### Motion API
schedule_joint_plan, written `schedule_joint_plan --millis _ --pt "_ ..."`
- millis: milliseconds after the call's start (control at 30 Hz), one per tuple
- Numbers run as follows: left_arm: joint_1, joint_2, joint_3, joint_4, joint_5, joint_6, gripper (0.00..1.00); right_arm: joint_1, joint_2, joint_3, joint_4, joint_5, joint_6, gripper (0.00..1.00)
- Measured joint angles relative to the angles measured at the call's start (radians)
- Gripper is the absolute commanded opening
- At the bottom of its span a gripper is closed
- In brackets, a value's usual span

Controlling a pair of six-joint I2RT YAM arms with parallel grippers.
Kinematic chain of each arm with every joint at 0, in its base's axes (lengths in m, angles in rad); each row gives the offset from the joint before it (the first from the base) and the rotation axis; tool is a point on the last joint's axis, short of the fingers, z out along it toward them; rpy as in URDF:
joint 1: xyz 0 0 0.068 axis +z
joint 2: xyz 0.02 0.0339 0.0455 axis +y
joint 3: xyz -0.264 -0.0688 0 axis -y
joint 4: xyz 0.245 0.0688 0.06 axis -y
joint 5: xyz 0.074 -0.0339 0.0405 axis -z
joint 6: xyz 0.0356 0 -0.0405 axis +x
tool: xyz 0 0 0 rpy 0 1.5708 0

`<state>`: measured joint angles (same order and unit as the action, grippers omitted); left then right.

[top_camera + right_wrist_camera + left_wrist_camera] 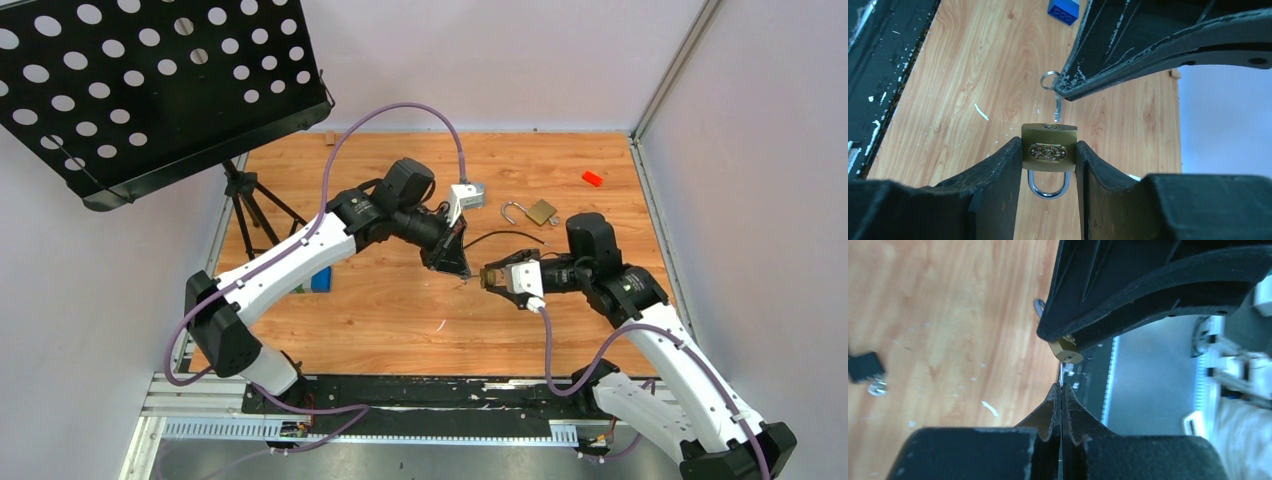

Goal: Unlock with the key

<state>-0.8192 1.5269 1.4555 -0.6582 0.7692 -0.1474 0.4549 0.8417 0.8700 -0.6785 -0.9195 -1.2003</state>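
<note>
My right gripper (1049, 146) is shut on a small brass padlock (1049, 150), pressing on its two sides. The padlock's closed steel shackle (1049, 189) points back toward the wrist and its keyhole face points away. My left gripper (1061, 388) is shut on the key (1061, 376), a thin grey blade seen edge-on. In the right wrist view the key (1057, 109) hangs from the left fingertips, with its ring (1049, 80) beside them. Its tip is right at the padlock's keyhole face; I cannot tell whether it has gone in. From above, the two grippers (458, 268) (492, 277) meet mid-table.
A second brass padlock (537, 211) with an open shackle lies behind the grippers, next to a black cable (510, 236). A red piece (592, 178) lies at the back right, a blue block (320, 280) under the left arm. A black perforated music stand (150, 80) stands at the back left.
</note>
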Motion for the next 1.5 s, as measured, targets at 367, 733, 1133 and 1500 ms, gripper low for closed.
schedule_joint_plan --millis 367,733,1133,1500 --pt "-0.097 -0.103 0.023 -0.116 -0.223 0.464 0.00 0.000 0.165 0.030 -0.113 -0.134 -0.023 0.00" --pt "-0.381 -0.194 0.005 -0.183 -0.505 0.823 0.00 0.000 0.329 0.104 -0.242 -0.278 -0.060 0.00" --pt "-0.588 -0.190 -0.107 -0.167 -0.838 0.948 0.00 0.007 0.389 0.108 -0.327 -0.333 -0.124 0.00" --pt "-0.628 -0.190 -0.135 -0.169 -0.987 1.021 0.00 0.064 0.600 0.224 -0.576 -0.342 -0.349 0.00"
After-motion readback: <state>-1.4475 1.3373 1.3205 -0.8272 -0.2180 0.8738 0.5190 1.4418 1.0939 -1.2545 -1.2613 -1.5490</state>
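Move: The left hand, key in its closed fingers, has the keyhole end of the padlock facing it; the padlock's middle lies about 5 cm to the right, about level fore-and-aft and 2 cm lower. The right hand grips that padlock, with the key some 4 cm to its left and 1 cm higher. On the table, roughly 24 cm below the left hand, the black plug is about 8 cm straight ahead; the open padlock lies about 18 cm ahead of the right hand, 12 cm right and 23 cm below. Rolling the key nearly a quarter turn about its length, clockwise seen from behind the hand, the left hand swings back about 7 cm, rising slightly, then drops and eases forward again, its fingers ending steeper. The right hand carries the gripped padlock down, back and left, about 5 cm down, while swinging its fingers some 35 degrees towards the base. Both grips hold, with the key kept facing the keyhole end. ##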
